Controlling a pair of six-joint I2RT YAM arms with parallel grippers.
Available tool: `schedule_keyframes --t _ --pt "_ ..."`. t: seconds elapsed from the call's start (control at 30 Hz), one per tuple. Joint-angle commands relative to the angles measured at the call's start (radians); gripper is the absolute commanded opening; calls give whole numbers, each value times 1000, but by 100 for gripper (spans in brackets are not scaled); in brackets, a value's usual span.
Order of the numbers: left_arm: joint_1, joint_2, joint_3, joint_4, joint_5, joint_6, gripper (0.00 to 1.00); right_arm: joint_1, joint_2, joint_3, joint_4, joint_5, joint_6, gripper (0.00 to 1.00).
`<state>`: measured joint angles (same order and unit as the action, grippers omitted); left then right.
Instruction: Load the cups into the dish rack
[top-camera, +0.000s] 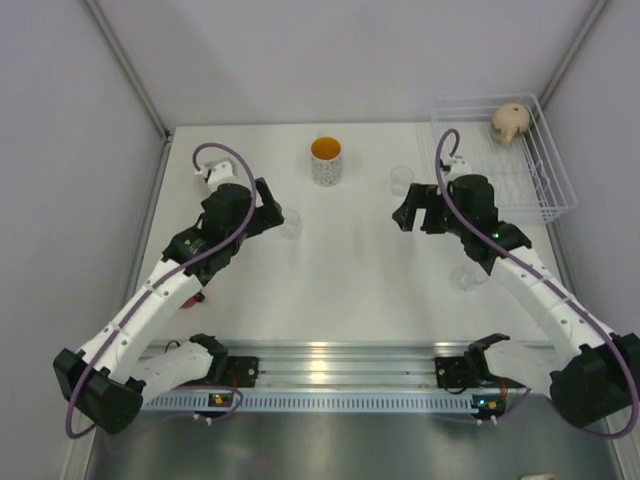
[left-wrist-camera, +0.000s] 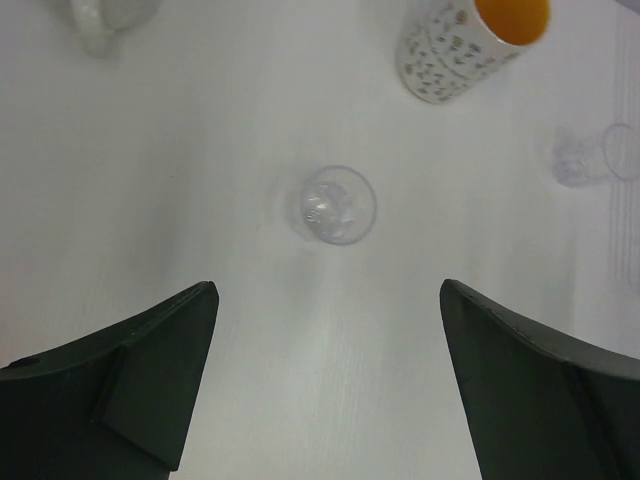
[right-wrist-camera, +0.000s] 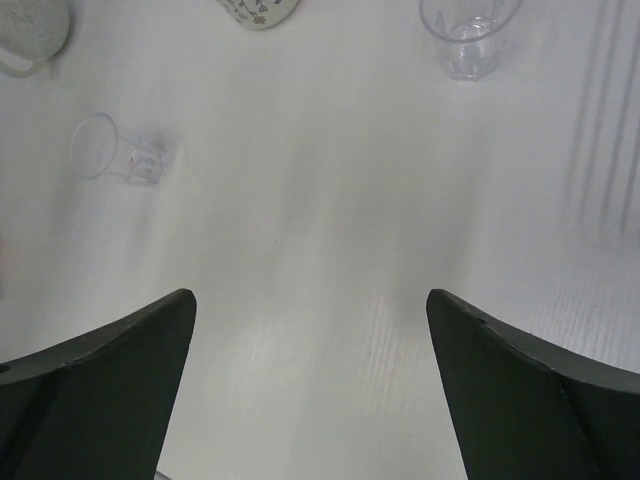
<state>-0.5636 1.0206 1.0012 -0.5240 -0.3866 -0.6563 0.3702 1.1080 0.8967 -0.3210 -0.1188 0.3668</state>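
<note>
The speckled mug with the orange inside stands at the back middle of the table. A clear tumbler is just right of my open left gripper; in the left wrist view that tumbler stands upright, ahead of the empty gripper. A second tumbler stands just beyond my open right gripper, up and right in the right wrist view, whose gripper holds nothing. The white wire dish rack at the back right holds a beige mug.
A third clear tumbler stands close beside the right forearm. A white mug sits ahead and left of the left gripper. A bit of red shows under the left arm. Grey walls enclose the table on three sides.
</note>
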Motion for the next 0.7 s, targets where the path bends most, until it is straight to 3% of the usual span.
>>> schedule_keyframes --t 0.0,0.13,0.37,0.67 --pt "130 -27 34 -106 -1 -52 98 10 -91 -38 65 21 -23 99" --pt "270 -24 47 -198 -2 -82 98 9 -137 -48 86 -37 -9 99" --pt "508 24 -3 -222 68 -68 98 10 -183 -67 108 -47 -2 99" --pt "651 76 -96 -229 49 -66 98 9 -195 -79 103 -48 0 99"
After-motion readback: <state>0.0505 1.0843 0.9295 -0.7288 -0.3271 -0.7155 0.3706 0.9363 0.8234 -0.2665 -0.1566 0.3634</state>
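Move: The red cup stands about 24 cm to the left hand's left, some 12 cm back and 19 cm below it. The beige mug is roughly 18 cm ahead of that hand and 20 cm to its left, and a clear glass about 6 cm ahead and 3 cm to the right, both some 20 cm lower. From the right hand the red cup lies about 57 cm left, 13 cm back and 15 cm down. Leftward in a wide swing of about 18 cm, the left hand goes away from the clear glass and towards the red cup, sinking 8 cm, most steeply near the end, as its wrist turns counter-clockwise and tips down. Its fingers stay wide open and touch nothing. The empty right hand eases 2 cm back and 3 cm up, then stays. ##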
